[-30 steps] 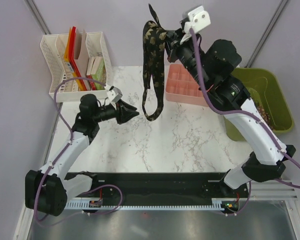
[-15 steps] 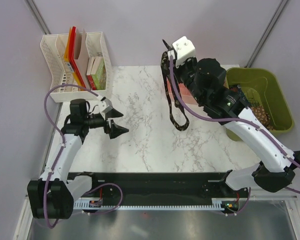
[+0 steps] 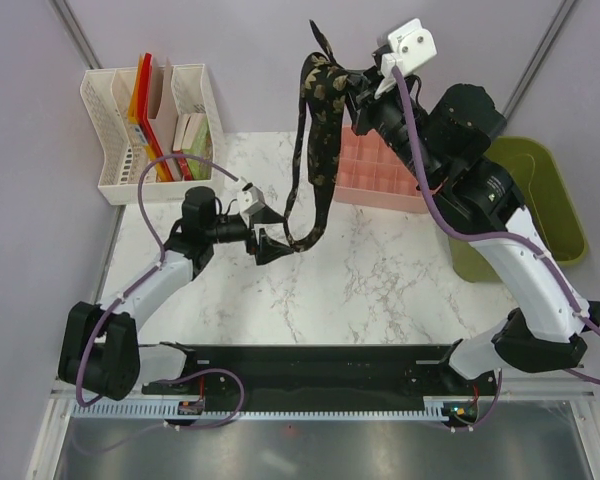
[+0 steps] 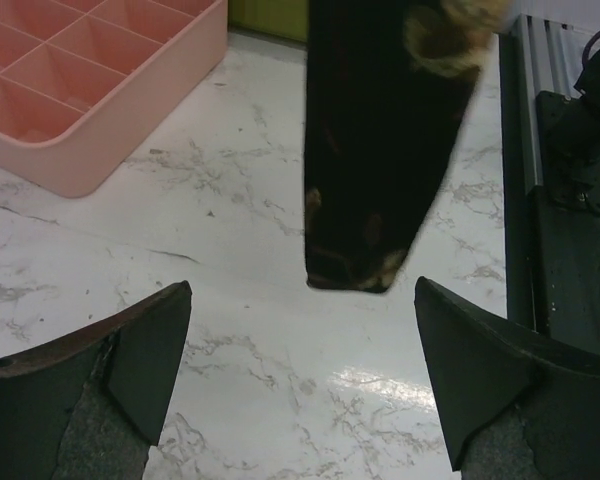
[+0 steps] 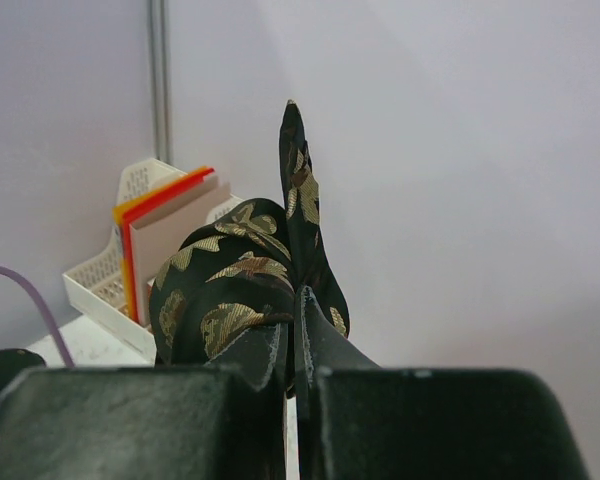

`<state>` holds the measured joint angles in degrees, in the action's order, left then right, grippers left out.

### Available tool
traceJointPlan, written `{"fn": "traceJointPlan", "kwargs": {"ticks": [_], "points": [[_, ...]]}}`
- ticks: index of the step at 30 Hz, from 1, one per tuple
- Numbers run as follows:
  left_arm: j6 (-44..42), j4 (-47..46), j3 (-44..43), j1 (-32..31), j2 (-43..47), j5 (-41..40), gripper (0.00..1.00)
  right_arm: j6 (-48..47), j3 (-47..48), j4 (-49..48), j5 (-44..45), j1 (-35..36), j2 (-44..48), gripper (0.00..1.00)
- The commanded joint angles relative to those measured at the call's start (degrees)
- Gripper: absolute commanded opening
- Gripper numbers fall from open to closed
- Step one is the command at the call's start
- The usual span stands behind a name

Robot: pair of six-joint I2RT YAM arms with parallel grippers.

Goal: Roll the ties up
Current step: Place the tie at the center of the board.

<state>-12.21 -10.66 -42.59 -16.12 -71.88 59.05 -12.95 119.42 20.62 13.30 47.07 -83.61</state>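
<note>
A black tie (image 3: 316,140) with gold leaf patterns hangs in the air from my right gripper (image 3: 352,88), which is raised high at the back and shut on its top. Up close, the folded fabric of the tie (image 5: 242,290) bulges out past the right gripper (image 5: 295,335). The tie's lower loop dangles well above the marble table (image 3: 380,280). My left gripper (image 3: 268,230) is open, pointing right, right beside that low end. From the left wrist, the tie's tip (image 4: 375,160) hangs ahead of the left gripper (image 4: 302,345), not between the fingers.
A pink compartment tray (image 3: 380,175) sits at the back behind the hanging tie. A white file rack (image 3: 150,130) with books and folders stands at the back left. A green bin (image 3: 525,200) sits off the right edge. The black base rail (image 3: 300,365) runs along the front.
The right gripper swung right and low with the tie, then back up high. The left gripper opened wide, pulled back left, then reached right toward the tie's lower end.
</note>
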Motion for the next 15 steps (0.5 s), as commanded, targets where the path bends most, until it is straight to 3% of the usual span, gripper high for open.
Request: {"fn": "traceJointPlan", "kwargs": {"ticks": [1,4,5,8,9,10,11,12,15], "points": [[9.91,-13.32,-3.02,-2.07,-4.13,-5.35,1.0,6.61,5.38,-0.76,-5.56,0.39,-1.82,0.0],[15.27,-17.02,-3.99,-3.74,-5.55,0.25,0.98,8.02,6.44,-0.76,-6.18,0.57,-2.34,0.0],[16.5,-17.55,-4.17,-4.44,-5.56,1.15,0.8,8.46,6.71,-0.85,-5.75,0.57,-2.6,0.0],[18.53,-18.08,-3.73,-6.29,-4.07,2.82,0.48,7.94,6.53,-0.93,-4.08,0.57,-2.69,0.0],[18.71,-17.82,-3.56,-6.12,-3.45,3.09,0.33,7.51,5.92,-1.02,-3.64,0.57,-2.61,0.0],[17.23,-13.04,-3.9,-5.86,-2.66,3.27,0.27,6.98,5.39,-1.11,-1.72,0.57,-2.35,0.0],[15.39,-10.03,-3.99,-5.42,-0.74,3.35,0.12,5.49,4.69,-1.2,-0.57,0.57,-1.91,0.0],[9.98,-6.61,-4.69,-4.28,0.32,3.44,0.05,4.0,2.42,-1.2,0.92,0.48,-1.47,0.0],[-3.37,12.97,-7.23,0.71,3.92,4.23,0.02,-3.96,-5.72,-1.9,8.22,0.57,0.81,0.0]]}}
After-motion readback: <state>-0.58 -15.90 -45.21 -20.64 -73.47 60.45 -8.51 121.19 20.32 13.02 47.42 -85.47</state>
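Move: The tie's hanging lower end is roughly 5 cm to the left hand's right, about 1 cm back and some 3 cm above its open fingers. The pink divided tray lies on the table about 20 cm farther out, 25 cm right and 15 cm below; the white file rack is some 25 cm farther out and 23 cm left, about 10 cm below. From the right hand, that lower end hangs about 37 cm down, roughly 2 cm back and 4 cm left. Pinches the hanging lower end of the tie: the wide-open left hand reaches about 4 cm to the right, its fingers shutting as it rises some 2.5 cm with a slight tilt, then eases back left a centimetre or so, ending slightly nearer the base. The right hand keeps its grip on the upper part, swaying about 2 cm left and partly back. ##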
